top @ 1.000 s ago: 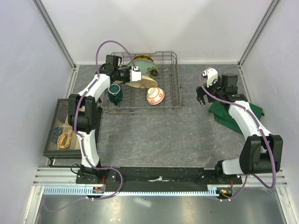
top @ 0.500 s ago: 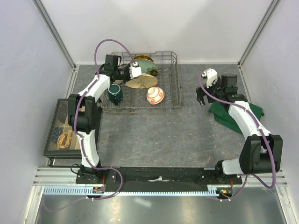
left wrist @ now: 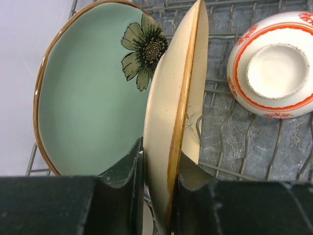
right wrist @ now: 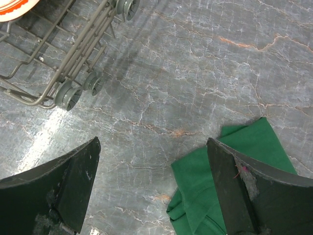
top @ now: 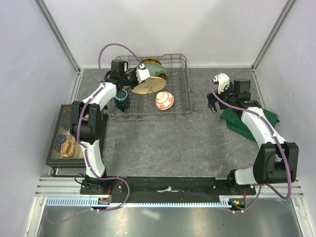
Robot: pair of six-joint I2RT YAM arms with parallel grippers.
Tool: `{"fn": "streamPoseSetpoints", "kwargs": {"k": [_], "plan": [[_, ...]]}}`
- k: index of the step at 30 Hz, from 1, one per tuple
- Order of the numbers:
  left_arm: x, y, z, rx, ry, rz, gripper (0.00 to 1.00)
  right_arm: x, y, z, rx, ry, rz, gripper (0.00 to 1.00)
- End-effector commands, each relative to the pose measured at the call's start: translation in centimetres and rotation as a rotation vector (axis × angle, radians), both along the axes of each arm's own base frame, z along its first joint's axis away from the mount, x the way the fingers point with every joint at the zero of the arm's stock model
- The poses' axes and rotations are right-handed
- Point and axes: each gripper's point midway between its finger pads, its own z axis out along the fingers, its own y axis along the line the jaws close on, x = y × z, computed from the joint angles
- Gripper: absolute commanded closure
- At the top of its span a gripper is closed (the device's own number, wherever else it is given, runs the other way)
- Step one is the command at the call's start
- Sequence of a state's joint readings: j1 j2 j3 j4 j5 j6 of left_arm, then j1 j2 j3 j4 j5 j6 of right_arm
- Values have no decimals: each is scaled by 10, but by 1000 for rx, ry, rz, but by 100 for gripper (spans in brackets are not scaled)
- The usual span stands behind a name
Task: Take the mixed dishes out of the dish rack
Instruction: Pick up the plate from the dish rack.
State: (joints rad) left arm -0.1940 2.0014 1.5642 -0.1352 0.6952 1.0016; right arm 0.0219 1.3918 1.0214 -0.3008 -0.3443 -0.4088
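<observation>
The grey wire dish rack (top: 183, 89) stands at the back of the table. My left gripper (left wrist: 157, 169) is shut on the rim of the cream floral plate (left wrist: 171, 112), which shows edge-on in the left wrist view and tilted in the top view (top: 148, 87). Behind it leans the pale-green flower plate (left wrist: 93, 93). A red-and-white bowl (top: 164, 100) lies upside down in the rack, and a dark green mug (top: 121, 98) sits at the rack's left end. My right gripper (right wrist: 151, 183) hangs open over bare table right of the rack.
A folded green cloth (top: 247, 121) lies under the right arm, its corner (right wrist: 230, 166) between the right fingers. A flat dark-framed tray (top: 63, 136) with small items sits at the left edge. Grey walls close in on three sides.
The left gripper has closed on the cream plate and turned slightly. The right arm has stayed put.
</observation>
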Motion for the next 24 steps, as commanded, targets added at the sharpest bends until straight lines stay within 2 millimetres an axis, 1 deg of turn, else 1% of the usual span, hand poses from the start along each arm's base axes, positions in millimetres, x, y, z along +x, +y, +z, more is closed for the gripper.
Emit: {"fn": "streamPoseSetpoints", "kwargs": {"k": [1,3,4,9,12,17,18,20,23,24], "plan": [[5,-2,85,-67,-203,26,99,1,4,3,6,-22,33,2],[1,-3,88,-70,-210,12,98,1,4,3,5,-23,33,2],[-2,-4,95,-73,-225,5,98,1,4,3,6,-22,33,2],[-8,-5,106,-62,-256,-24,98,0,5,2,10,-18,37,2],[-12,-5,111,-49,-275,-33,98,0,5,2,10,-20,39,2],[-16,-2,127,-43,-309,-24,98,0,5,0,8,-14,38,2],[-18,-1,134,-48,-318,-20,98,0,4,0,8,-14,36,2],[-21,-1,141,-57,-323,-17,98,-1,4,-1,8,-12,36,2],[-27,0,161,-101,-317,9,98,-1,4,0,8,-15,36,2],[-31,0,173,-128,-312,21,99,-1,4,-1,8,-12,36,2]]}}
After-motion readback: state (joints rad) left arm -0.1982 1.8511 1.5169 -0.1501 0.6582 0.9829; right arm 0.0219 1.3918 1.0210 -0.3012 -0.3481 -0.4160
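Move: The left hand already pinches the cream plate by its left edge, so the plate's middle lies about 7 cm to its right and some 3 cm lower. The green plate stands behind, roughly 9 cm right and 5 cm ahead of the hand. The upturned bowl is some 14 cm right and 9 cm back, and the teal mug 8 cm left and 9 cm back. From the idle right hand the cream plate is roughly 34 cm left and 10 cm ahead. Upward, slowly at first and then faster, the left hand draws the cream plate up from the rack by about 5 cm, easing back some 2 cm towards the base and away from the green plate. The fingers keep their pinch on the plate's left edge, and the wrist holds its attitude almost unchanged. ##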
